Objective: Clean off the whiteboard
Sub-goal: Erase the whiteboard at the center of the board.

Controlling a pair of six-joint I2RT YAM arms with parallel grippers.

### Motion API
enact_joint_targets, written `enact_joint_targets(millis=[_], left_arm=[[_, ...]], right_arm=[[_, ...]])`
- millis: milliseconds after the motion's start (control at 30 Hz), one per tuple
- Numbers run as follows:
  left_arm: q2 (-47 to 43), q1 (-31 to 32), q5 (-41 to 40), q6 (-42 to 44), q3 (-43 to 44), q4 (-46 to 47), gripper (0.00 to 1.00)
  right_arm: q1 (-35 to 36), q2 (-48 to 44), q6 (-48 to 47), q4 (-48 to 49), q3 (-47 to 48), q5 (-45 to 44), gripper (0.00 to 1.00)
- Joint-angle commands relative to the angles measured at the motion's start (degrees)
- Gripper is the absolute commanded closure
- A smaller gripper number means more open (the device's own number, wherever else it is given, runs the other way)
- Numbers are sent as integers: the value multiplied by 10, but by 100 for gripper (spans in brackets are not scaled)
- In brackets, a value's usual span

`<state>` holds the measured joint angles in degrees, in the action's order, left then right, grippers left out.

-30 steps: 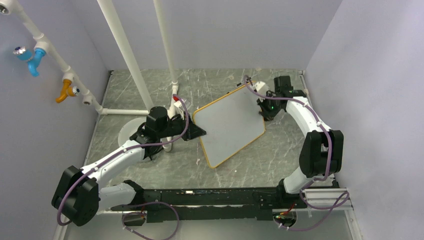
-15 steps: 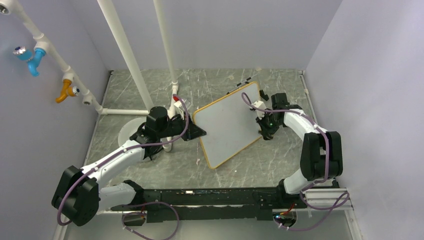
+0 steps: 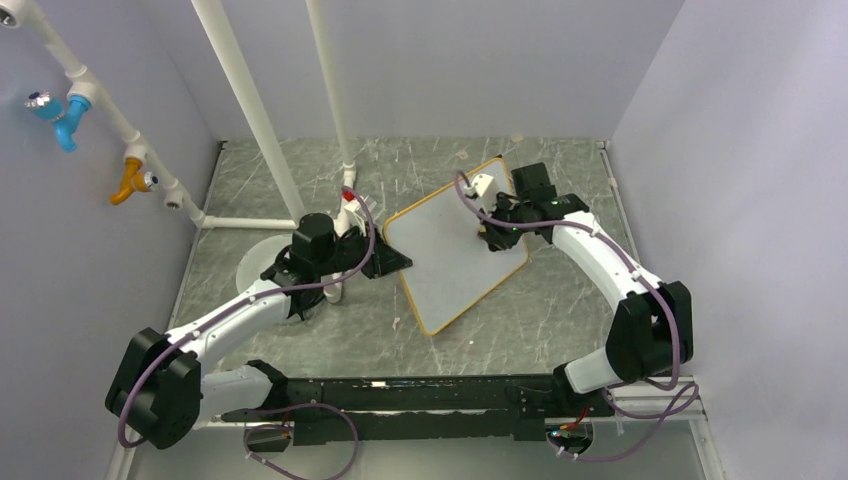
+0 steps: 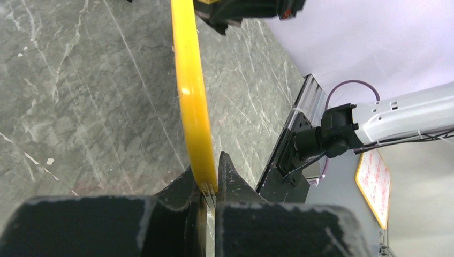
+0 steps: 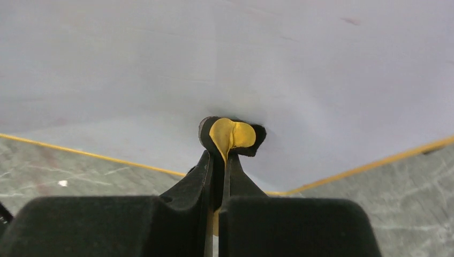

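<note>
The whiteboard (image 3: 447,265), white with a thin orange frame, lies tilted at the table's middle. My left gripper (image 3: 396,262) is shut on its left edge; in the left wrist view the yellow frame (image 4: 190,96) runs up from between the jaws of that gripper (image 4: 211,188). My right gripper (image 3: 490,238) is over the board's upper right part, shut on a small yellow and black eraser pad (image 5: 231,134). In the right wrist view this gripper (image 5: 218,156) presses the pad against the white surface (image 5: 214,64). A faint reddish mark (image 5: 350,21) shows on the board.
White pipes (image 3: 245,110) rise at the back left, with blue (image 3: 60,118) and orange (image 3: 132,180) valves on the left wall. A round white disc (image 3: 256,262) lies under the left arm. A short pipe post (image 3: 347,205) stands beside the left gripper. Walls close three sides.
My right gripper has moved left from the board's right edge onto its surface. The left gripper has kept its hold; the board has shifted slightly.
</note>
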<state>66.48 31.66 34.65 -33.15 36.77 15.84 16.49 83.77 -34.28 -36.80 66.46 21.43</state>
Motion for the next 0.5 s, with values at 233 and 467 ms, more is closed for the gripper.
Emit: enact_joint_targets(millis=[233,467], left_arm=[[2,2,62,-4,32,72,100],[17,2,60,-4,50,70,100]], right_arm=[[-61,-5,57,46,-24,-37,100],[-83,15,39,36,-10,33,100]])
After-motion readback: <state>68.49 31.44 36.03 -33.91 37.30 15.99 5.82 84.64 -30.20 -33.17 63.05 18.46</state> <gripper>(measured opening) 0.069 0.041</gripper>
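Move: The right hand holds the black-and-yellow eraser on the sloping whiteboard; the board's right edge is about 8 cm to this hand's right, 1 cm ahead and 1 cm lower. The board's near right corner lies some 8 cm right, 3 cm back and 3 cm below, and the board's middle about 6 cm left, 1 cm back, at its height. From the left hand, that right edge is roughly 24 cm right, 4 cm ahead and 4 cm lower. Keeping its grip on the eraser and the eraser against the whiteboard, the right hand first finishes a short stroke of about 2 cm left and back towards the board's middle, then turns round and sweeps quickly some 9 cm right and about half as far forward, sinking slightly, towards the right edge, while the wrist swings roughly 20 degrees clockwise. The left hand stays almost in place, still pinching the board's left edge to hold it up against the wiping. ##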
